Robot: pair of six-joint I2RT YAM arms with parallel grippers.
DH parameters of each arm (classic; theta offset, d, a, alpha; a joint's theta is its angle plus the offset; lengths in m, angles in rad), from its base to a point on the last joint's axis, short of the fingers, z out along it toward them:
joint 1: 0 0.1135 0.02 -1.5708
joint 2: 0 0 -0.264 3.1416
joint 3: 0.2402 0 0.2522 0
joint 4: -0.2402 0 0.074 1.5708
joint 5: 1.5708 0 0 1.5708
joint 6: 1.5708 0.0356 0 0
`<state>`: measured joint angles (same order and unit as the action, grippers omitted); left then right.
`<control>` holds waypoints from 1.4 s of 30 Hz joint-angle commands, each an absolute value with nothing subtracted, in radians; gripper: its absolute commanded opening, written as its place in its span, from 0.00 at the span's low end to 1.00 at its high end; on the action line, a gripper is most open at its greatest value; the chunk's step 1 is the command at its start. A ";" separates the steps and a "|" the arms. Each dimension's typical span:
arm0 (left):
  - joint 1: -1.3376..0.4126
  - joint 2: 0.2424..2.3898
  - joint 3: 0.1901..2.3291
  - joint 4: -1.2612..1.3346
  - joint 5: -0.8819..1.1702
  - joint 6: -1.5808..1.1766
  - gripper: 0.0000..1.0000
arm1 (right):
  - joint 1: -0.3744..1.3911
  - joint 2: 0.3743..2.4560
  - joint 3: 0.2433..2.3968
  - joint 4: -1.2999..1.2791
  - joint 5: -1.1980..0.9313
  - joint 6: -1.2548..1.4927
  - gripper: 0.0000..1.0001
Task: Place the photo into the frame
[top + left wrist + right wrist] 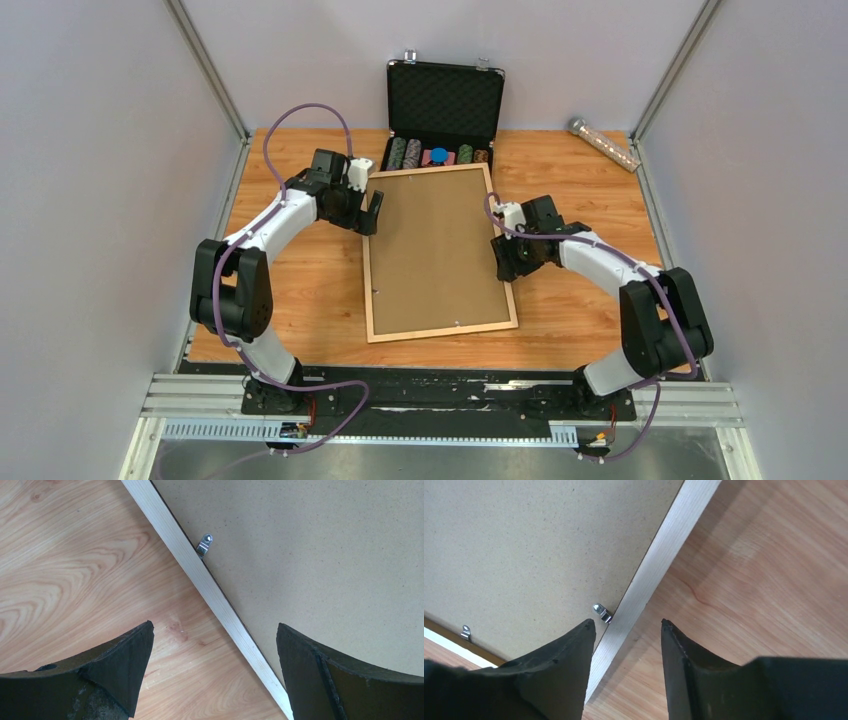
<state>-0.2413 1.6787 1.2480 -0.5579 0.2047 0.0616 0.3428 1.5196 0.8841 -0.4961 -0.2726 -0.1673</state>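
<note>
The frame (pixel 445 331) lies face down in the middle of the table, and a brown backing panel (pixel 435 250) fills it. The photo is hidden from every view. My left gripper (pixel 372 212) is open at the frame's upper left rail (pixel 210 587), one finger over the table and the other over the panel, just below a metal clip (pixel 204 544). My right gripper (pixel 503 262) hangs over the right rail (pixel 659 565). It is open with nothing between its fingers, and its left fingertip (pixel 583 632) is beside a metal clip (pixel 601 611).
An open black case (pixel 445 100) with poker chips stands against the frame's far edge. A clear tube (pixel 603 143) lies at the back right corner. Another clip (pixel 466 631) sits on the frame's near rail. Walls close in both sides of the table.
</note>
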 commanded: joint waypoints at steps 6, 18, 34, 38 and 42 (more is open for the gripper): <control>-0.233 1.673 1.247 -0.546 0.221 0.075 1.00 | 0.334 1.456 0.933 -0.463 -0.252 -0.175 0.55; -0.233 1.664 1.246 -0.545 0.221 0.076 1.00 | 0.281 1.527 1.029 -0.462 -0.303 -0.095 0.54; -0.233 1.658 1.247 -0.548 0.214 0.079 1.00 | 0.064 1.834 1.262 -0.474 -0.811 0.028 0.63; -0.232 1.656 1.247 -0.550 0.213 0.079 1.00 | 0.057 1.904 1.287 -0.463 -0.856 0.027 0.65; -0.231 1.654 1.246 -0.550 0.209 0.080 1.00 | 0.054 1.946 1.295 -0.452 -0.895 0.020 0.67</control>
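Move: The metal clip at the far part of the frame's right rail lies about 15 cm ahead of the right hand, 2 cm to its left and 1 cm below. The rail's nearer clip is almost under the right fingertips, about 1 cm back, 1 cm left and 1 cm down; the near rail's clip is roughly 9 cm back and 11 cm left. From the idle left hand, the far clip is some 27 cm right, 6 cm ahead and 6 cm below. Leaving the nearer clip on the right rail, the right hand lifts, then sweeps about 10 cm forward along that rail towards the far clip, topping out about 5 cm up before sinking again to some 2 cm above its starting height. On the way the wrist tips the fingers about 30 degrees so they point more to the left and somewhat back, while they open from about half to two-thirds. ##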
